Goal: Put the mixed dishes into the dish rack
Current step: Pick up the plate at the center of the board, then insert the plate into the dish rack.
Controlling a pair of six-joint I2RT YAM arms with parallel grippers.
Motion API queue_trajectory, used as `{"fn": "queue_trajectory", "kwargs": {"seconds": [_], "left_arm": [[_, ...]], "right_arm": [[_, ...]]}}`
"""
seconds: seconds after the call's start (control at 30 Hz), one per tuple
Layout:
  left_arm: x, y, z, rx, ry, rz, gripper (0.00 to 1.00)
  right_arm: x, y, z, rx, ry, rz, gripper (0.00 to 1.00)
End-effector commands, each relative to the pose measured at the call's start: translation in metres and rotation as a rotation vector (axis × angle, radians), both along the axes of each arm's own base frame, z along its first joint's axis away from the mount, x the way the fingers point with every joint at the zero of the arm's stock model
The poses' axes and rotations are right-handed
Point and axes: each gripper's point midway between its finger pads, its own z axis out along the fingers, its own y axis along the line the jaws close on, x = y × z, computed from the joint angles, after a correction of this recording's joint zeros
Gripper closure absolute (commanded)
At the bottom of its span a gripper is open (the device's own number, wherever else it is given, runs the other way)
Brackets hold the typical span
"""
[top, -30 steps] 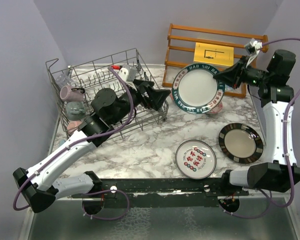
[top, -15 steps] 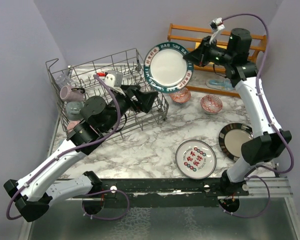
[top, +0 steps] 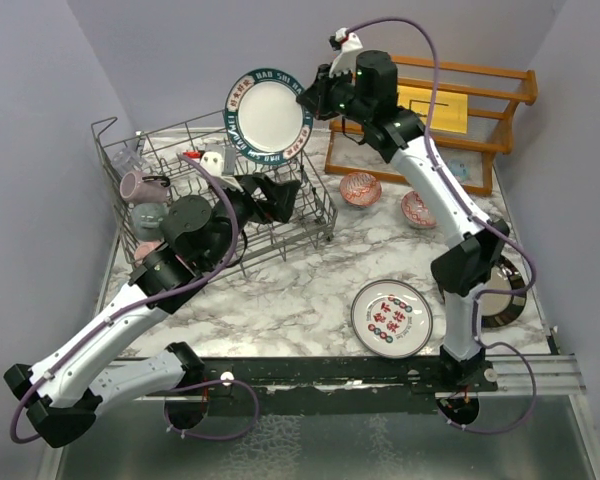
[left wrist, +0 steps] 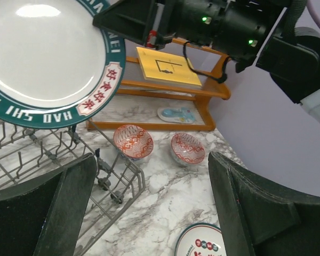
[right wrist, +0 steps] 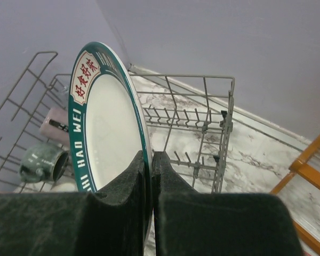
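My right gripper (top: 307,98) (right wrist: 151,160) is shut on the rim of the blue-rimmed lettered plate (top: 268,112) (right wrist: 108,128) (left wrist: 42,53). It holds the plate on edge in the air above the back right part of the dish rack (top: 108,170) (right wrist: 224,106) (left wrist: 117,184). My left gripper (top: 280,193) (left wrist: 152,157) hangs open and empty over the rack's right end, below the plate. A mauve mug (top: 140,185) and a grey mug (top: 150,216) lie in the rack's left end. Two red-patterned bowls (top: 360,187) (top: 420,208) stand on the marble.
A small lettered plate (top: 391,318) lies near the front. The dark-rimmed beige plate (top: 508,296) is half hidden behind my right arm. The wooden shelf (top: 500,115) with its yellow card (top: 430,105) stands at the back right, over a light-blue-and-white item (left wrist: 176,113).
My right arm has swung left with the plate, from above the bowls and shelf to above the rack. The left arm has shifted only slightly, its gripper still open.
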Motion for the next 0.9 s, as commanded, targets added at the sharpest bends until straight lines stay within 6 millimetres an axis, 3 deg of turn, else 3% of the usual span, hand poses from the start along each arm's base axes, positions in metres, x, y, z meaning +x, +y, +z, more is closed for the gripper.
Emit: {"fn": "queue_trajectory", "kwargs": {"seconds": [0.0, 0.23, 0.43, 0.63, 0.87], "left_arm": [[0.004, 0.022, 0.000, 0.032, -0.010, 0.096, 0.13], [0.005, 0.035, -0.010, 0.070, 0.002, 0.148, 0.13], [0.008, 0.038, -0.021, 0.095, 0.016, 0.173, 0.13], [0.009, 0.040, -0.024, 0.102, 0.022, 0.185, 0.13], [0.009, 0.042, -0.028, 0.108, 0.028, 0.191, 0.13]], "right_arm": [[0.030, 0.016, 0.021, 0.022, -0.128, -0.202, 0.99], [0.072, 0.023, 0.010, 0.005, -0.246, -0.383, 0.99], [0.096, 0.021, -0.003, -0.064, -0.368, -0.520, 0.99], [0.103, 0.017, -0.003, -0.122, -0.473, -0.631, 0.99], [0.102, 0.018, -0.020, -0.200, -0.511, -0.681, 0.99]]}}
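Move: The right hand still holds the plate by its rim. The tines at the far right end of the dish rack, where it seems bound, are roughly 17 cm ahead of it, 12 to its left and 30 below. The nearest red bowl sits about 5 cm ahead, 13 to the right and 37 below; the wooden shelf's near left foot is some 13 ahead, 6 right and 38 below. From the empty left hand those tines lie about 39 cm ahead, 4 left and 31 below. Forward over the dish rack's far right part goes the right hand, about 11 cm and down some 6, drifting left at first, partly back, and rising a little at the end. It keeps its pinch on the rim while the wrist turns roughly 30 degrees clockwise and rolls, until the fingers point nearly straight ahead. The open left hand shifts about 3 cm left and 3 down. ##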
